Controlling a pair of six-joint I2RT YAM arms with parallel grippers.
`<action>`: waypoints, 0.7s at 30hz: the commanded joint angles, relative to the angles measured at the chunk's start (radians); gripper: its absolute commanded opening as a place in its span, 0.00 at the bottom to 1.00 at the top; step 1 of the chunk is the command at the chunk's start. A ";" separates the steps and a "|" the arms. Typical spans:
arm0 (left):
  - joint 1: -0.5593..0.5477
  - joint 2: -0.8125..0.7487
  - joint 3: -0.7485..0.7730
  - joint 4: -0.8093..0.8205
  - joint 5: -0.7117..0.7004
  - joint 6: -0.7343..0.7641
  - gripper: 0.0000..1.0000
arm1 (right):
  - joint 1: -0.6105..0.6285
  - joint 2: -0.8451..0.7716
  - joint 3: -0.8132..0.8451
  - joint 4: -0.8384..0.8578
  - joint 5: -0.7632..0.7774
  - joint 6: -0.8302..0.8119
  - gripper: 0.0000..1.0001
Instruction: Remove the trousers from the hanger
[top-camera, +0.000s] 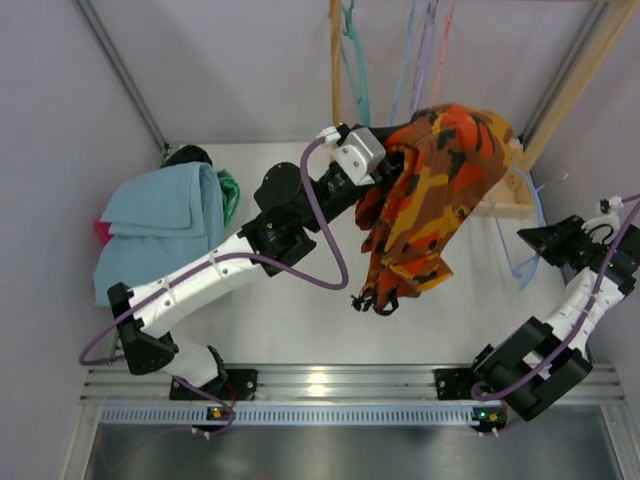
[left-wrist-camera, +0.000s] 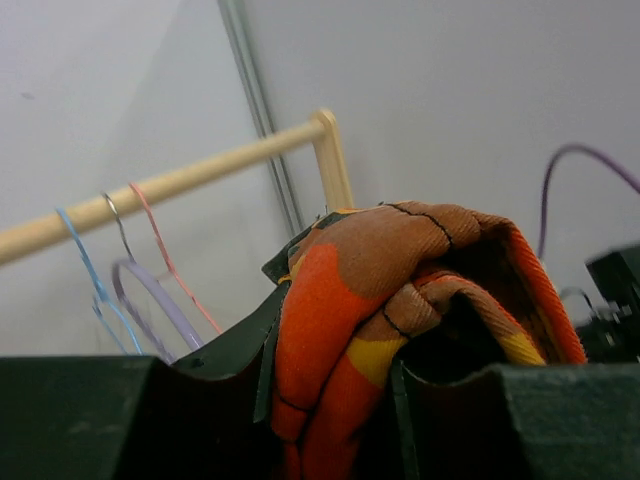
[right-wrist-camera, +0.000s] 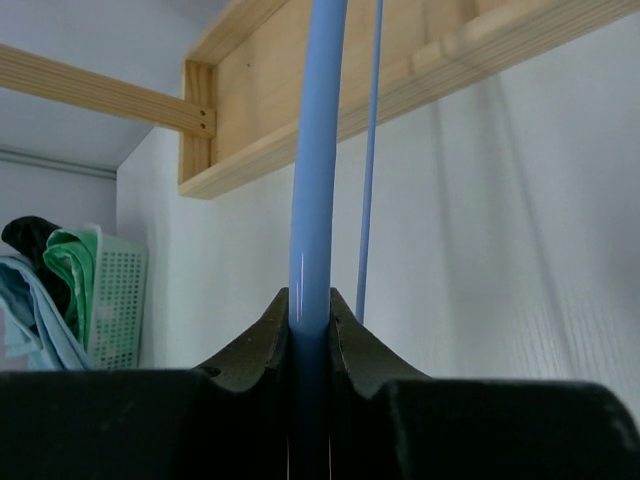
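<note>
The trousers (top-camera: 432, 190), camouflage in orange, brown and yellow, hang in a bunch above the table's far middle. My left gripper (top-camera: 392, 170) is shut on their upper left fold. In the left wrist view the cloth (left-wrist-camera: 400, 270) fills the gap between the fingers of that gripper (left-wrist-camera: 335, 400). A thin blue hanger (top-camera: 538, 215) stands just right of the trousers. Whether it still touches them I cannot tell. My right gripper (top-camera: 524, 240) is shut on the hanger, and its blue bar (right-wrist-camera: 315, 200) runs up between the jaws of the right gripper (right-wrist-camera: 310, 320).
A wooden rail (left-wrist-camera: 200, 175) carries blue, purple and pink hangers (top-camera: 355, 60) at the back. A light-blue cloth pile (top-camera: 160, 225) with green cloth (top-camera: 228, 195) lies at the left. A white basket (right-wrist-camera: 115, 300) shows in the right wrist view. The rack's wooden base (top-camera: 505, 195) sits behind the trousers.
</note>
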 joint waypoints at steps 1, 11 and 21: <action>0.005 -0.160 -0.109 0.025 0.076 -0.046 0.00 | 0.001 -0.009 0.062 0.064 -0.048 0.022 0.00; 0.007 -0.381 -0.238 -0.254 -0.205 0.035 0.00 | 0.007 -0.010 0.104 0.064 -0.048 0.045 0.00; 0.068 -0.480 -0.162 -0.435 -0.406 0.132 0.00 | 0.021 0.022 0.143 0.081 -0.036 0.083 0.00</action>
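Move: The left hand already grips the orange camouflage trousers, free of their hanger, high over the table; the basket with the light-blue trousers draped on it lies about 50 cm to its left, 8 cm farther out and 49 cm below. From this hand the green cloth is roughly 35 cm left, 18 cm ahead, and the dark trousers 46 cm left, 25 cm ahead, both similarly low. From the right hand, which holds the blue hanger, the basket lies some 90 cm left, 4 cm ahead, 12 cm lower. The left hand lowers its pinched trousers 10 cm, then swings left towards the basket; the right rises slightly. ##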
